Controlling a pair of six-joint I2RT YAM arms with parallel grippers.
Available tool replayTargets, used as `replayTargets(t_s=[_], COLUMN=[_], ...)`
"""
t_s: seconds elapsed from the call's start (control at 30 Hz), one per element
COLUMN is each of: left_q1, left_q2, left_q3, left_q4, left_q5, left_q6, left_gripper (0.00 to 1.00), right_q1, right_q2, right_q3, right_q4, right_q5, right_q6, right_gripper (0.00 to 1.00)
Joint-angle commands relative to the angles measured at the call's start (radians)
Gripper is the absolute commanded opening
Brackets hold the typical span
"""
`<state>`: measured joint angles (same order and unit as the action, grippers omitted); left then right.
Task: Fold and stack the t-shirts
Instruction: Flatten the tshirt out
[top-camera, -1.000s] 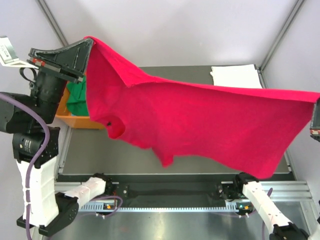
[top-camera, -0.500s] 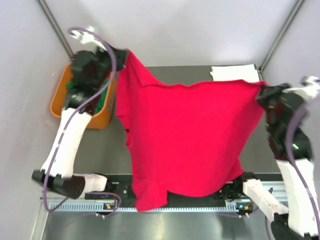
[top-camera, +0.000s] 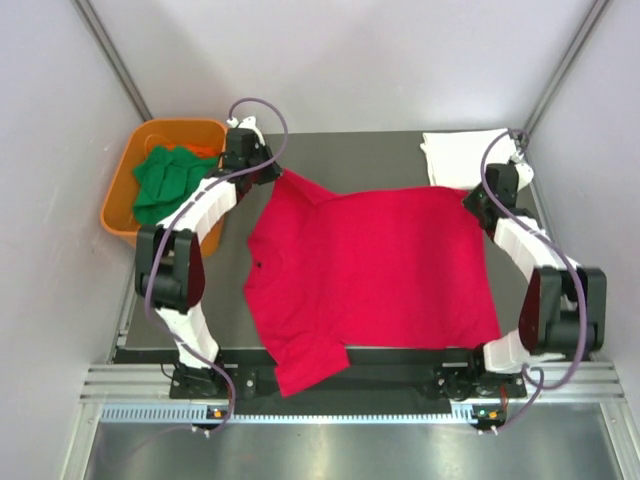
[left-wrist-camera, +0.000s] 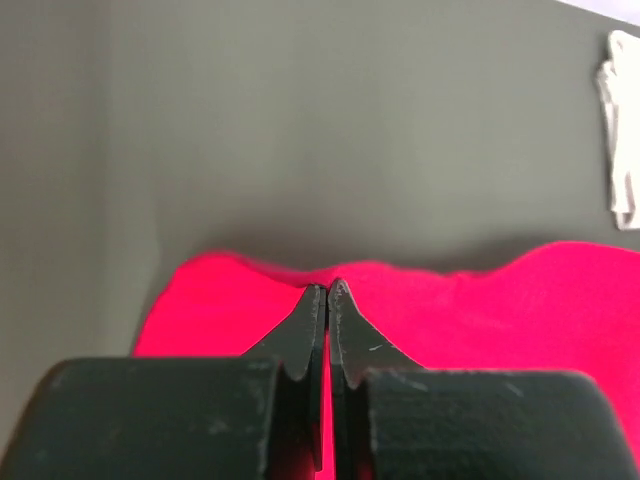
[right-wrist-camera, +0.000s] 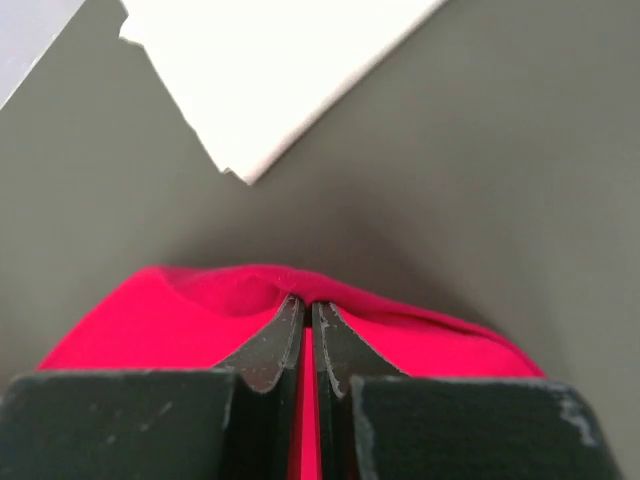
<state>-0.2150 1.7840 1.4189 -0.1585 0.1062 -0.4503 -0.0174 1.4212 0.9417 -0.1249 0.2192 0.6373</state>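
A bright red t-shirt (top-camera: 370, 265) lies spread across the dark table, its near sleeve hanging over the front edge. My left gripper (top-camera: 272, 176) is shut on the shirt's far left corner; red cloth (left-wrist-camera: 250, 305) shows between its fingers. At the far right corner my right gripper (top-camera: 476, 200) is shut on the red t-shirt (right-wrist-camera: 220, 300) too. A folded white t-shirt (top-camera: 468, 155) lies at the table's far right and shows as a white stack (left-wrist-camera: 622, 130) and as a white slab (right-wrist-camera: 270, 60). Green t-shirts (top-camera: 168, 180) sit in the orange tub (top-camera: 125, 165).
The orange tub stands at the table's far left corner, beside my left arm. Bare dark table surface (top-camera: 380, 155) shows beyond the red shirt. Metal rails (top-camera: 320, 395) run along the near edge. Grey walls enclose the cell.
Both arms have swung down and forward from high in the air, and the red t-shirt went from hanging stretched between them to lying spread on the table. Both grippers stayed shut on it.
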Motion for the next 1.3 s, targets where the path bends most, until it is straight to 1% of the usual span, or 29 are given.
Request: replayTargets(t_s=[0.0,0.1,0.13,0.23,0.3,0.37,0.47,0.7,0.87,0.97,1.03,1.1,1.27], left_q1=[0.022,0.023,0.023,0.023,0.025,0.026,0.035,0.043,0.045,0.045,0.045,0.045,0.045], left_q2=[0.064,0.143,0.159,0.204,0.222,0.248,0.279,0.333,0.348,0.362,0.362,0.354,0.299], left_q3=[0.107,0.175,0.193,0.258,0.293,0.342,0.386,0.468,0.494,0.531,0.561,0.560,0.503], left_q4=[0.135,0.119,0.105,0.048,0.008,-0.031,-0.084,-0.171,-0.225,-0.291,-0.347,-0.357,-0.371], left_q5=[0.078,0.116,0.121,0.101,0.067,0.041,0.039,0.059,0.089,0.093,0.145,0.151,0.190], left_q6=[-0.016,-0.034,-0.044,-0.071,-0.080,-0.082,-0.097,-0.099,-0.117,-0.122,-0.139,-0.142,-0.162], left_gripper=[0.00,0.00,0.00,0.00,0.00,0.00,0.00,0.00,0.00,0.00,0.00,0.00,0.00], right_q1=[-0.036,-0.062,-0.068,-0.092,-0.096,-0.098,-0.107,-0.138,-0.168,-0.185,-0.196,-0.197,-0.204], right_q2=[0.093,0.177,0.192,0.264,0.323,0.375,0.407,0.417,0.401,0.400,0.384,0.378,0.383], right_q3=[0.087,0.091,0.088,0.097,0.144,0.179,0.198,0.189,0.161,0.160,0.167,0.169,0.200], right_q4=[0.225,0.295,0.320,0.407,0.410,0.383,0.386,0.377,0.367,0.358,0.325,0.312,0.232], right_q5=[-0.157,-0.216,-0.259,-0.352,-0.400,-0.408,-0.420,-0.422,-0.437,-0.486,-0.529,-0.537,-0.633], right_q6=[-0.008,0.019,0.019,0.013,-0.001,-0.016,-0.016,-0.034,-0.044,-0.048,-0.054,-0.053,-0.027], right_gripper=[0.00,0.00,0.00,0.00,0.00,0.00,0.00,0.00,0.00,0.02,0.03,0.02,0.00])
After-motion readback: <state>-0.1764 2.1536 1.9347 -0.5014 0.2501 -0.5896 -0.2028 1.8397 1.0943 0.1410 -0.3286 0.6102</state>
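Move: Each hand still pinches a far corner of the red t-shirt. Its middle lies about 25 cm back, 26 cm right and 13 cm below the left hand, and about 16 cm back, 25 cm left and 10 cm below the right. The white cloth's middle is some 22 cm ahead, 6 cm right and 11 cm below the right hand. From the left hand, the orange bin is about 28 cm left, 4 cm back and 5 cm lower. Still pinching the far corners, both hands carry the t-shirt's far edge forward and down over the table, the right going about 9 cm out and 5 cm down towards the near edge of the white cloth before wavering sideways and easing slightly back, its wrist turning roughly 15 degrees counter-clockwise with its left side rising. The left reaches some 7 cm forward, then eases back about 2 cm, ending nearly 3 cm lower with its fingers tipped further down, and both grips stay shut. ##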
